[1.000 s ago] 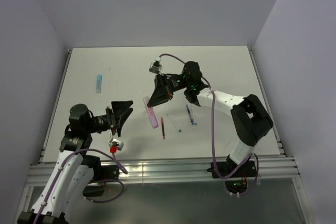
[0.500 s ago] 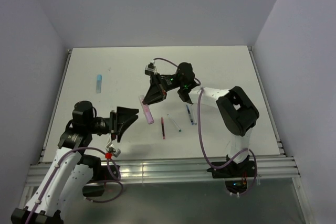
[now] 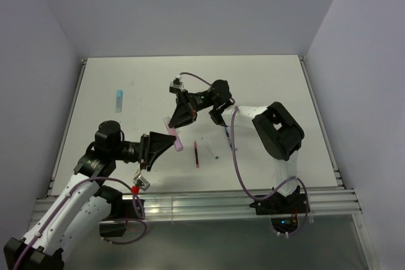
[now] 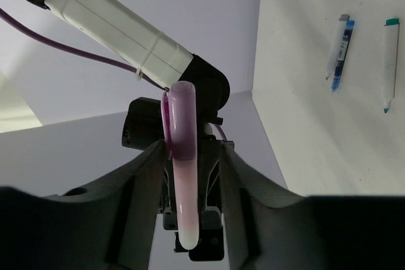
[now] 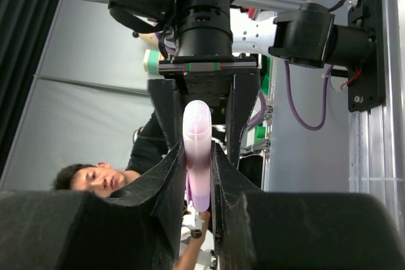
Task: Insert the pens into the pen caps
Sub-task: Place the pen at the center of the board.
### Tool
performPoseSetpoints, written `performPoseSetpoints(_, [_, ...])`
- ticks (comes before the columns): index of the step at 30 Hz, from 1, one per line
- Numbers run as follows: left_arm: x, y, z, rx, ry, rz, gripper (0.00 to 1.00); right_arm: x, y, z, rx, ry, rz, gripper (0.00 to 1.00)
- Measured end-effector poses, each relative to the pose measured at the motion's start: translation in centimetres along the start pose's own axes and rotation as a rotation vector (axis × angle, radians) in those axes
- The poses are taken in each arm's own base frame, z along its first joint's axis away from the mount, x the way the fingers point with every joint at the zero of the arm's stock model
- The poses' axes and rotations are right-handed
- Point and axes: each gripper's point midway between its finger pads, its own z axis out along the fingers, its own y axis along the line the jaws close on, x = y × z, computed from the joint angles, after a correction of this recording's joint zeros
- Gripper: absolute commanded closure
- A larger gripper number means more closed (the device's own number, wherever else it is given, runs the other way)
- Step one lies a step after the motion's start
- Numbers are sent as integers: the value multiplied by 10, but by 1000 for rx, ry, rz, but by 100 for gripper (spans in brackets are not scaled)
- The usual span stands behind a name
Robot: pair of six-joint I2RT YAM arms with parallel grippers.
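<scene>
A pink pen cap (image 3: 174,136), pale at one end and purple at the other, hangs above the table with my right gripper (image 3: 172,123) shut on it. The right wrist view shows the pink pen cap (image 5: 197,150) pinched between both fingers. My left gripper (image 3: 167,143) meets it from the near left. In the left wrist view its jaws flank the pink pen cap (image 4: 183,175), and a gap shows on the right side. On the table lie a red pen (image 3: 196,154), a white green-tipped pen (image 3: 210,148) and a dark blue pen (image 3: 229,138).
A light blue pen cap (image 3: 118,100) lies alone at the table's far left. The left wrist view also shows the blue pen (image 4: 338,52) and the green-tipped pen (image 4: 390,64). A metal rail (image 3: 190,203) runs along the near edge.
My right arm has carried the pink pen cap leftward. The left gripper has moved right to meet it, and its jaws have narrowed around the cap.
</scene>
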Motion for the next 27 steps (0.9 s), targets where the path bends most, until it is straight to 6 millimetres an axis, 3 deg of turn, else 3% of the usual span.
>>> performPoseSetpoints(4, [1,2,2,2,3,14,71,2,2,0,-5,4,-14,100])
performPoseSetpoints(9, [2,4,3,2,2,19,72,3,2,1,-8,6,-23,100])
performPoseSetpoints(13, [2,1,5,6,-5,7,82,4,-1,0,-7,3,-14,100])
performPoseSetpoints(14, [2,1,5,7,-7,5,80,4,-2,0,-6,1,-11,100])
performPoseSetpoints(16, [2,0,6,8,-8,2,65,5,-2,0,-6,1,-11,100])
performPoseSetpoints(17, [3,1,6,7,-8,6,63,5,-2,0,-6,1,-11,100])
performPoseSetpoints(24, [12,3,3,14,41,32,69,11,-4,6,-8,21,4,100])
performPoseSetpoints(27, [13,0,3,23,49,18,81,12,-4,7,-8,22,3,100])
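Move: The pink pen is already in my right hand, pointing back towards my base, its middle about 2 cm back of that hand point. It also lies between my left hand's open fingers, its middle some 1 cm ahead of and 1 cm to the right of that hand point. On the table, roughly 25 cm below my left hand, are the red pen, about 10 cm ahead and 8 cm right, and the green marker, around 12 cm ahead and 15 cm right. I close my half-open left fingers around the middle of the pink pen, just on the near side of my right hand's grip. Then I ease them a little and edge that hand forward along the pen, about 1.5 cm in all, before pinching again, while my right hand keeps its hold and draws the pen back towards my base by nearly as much. ##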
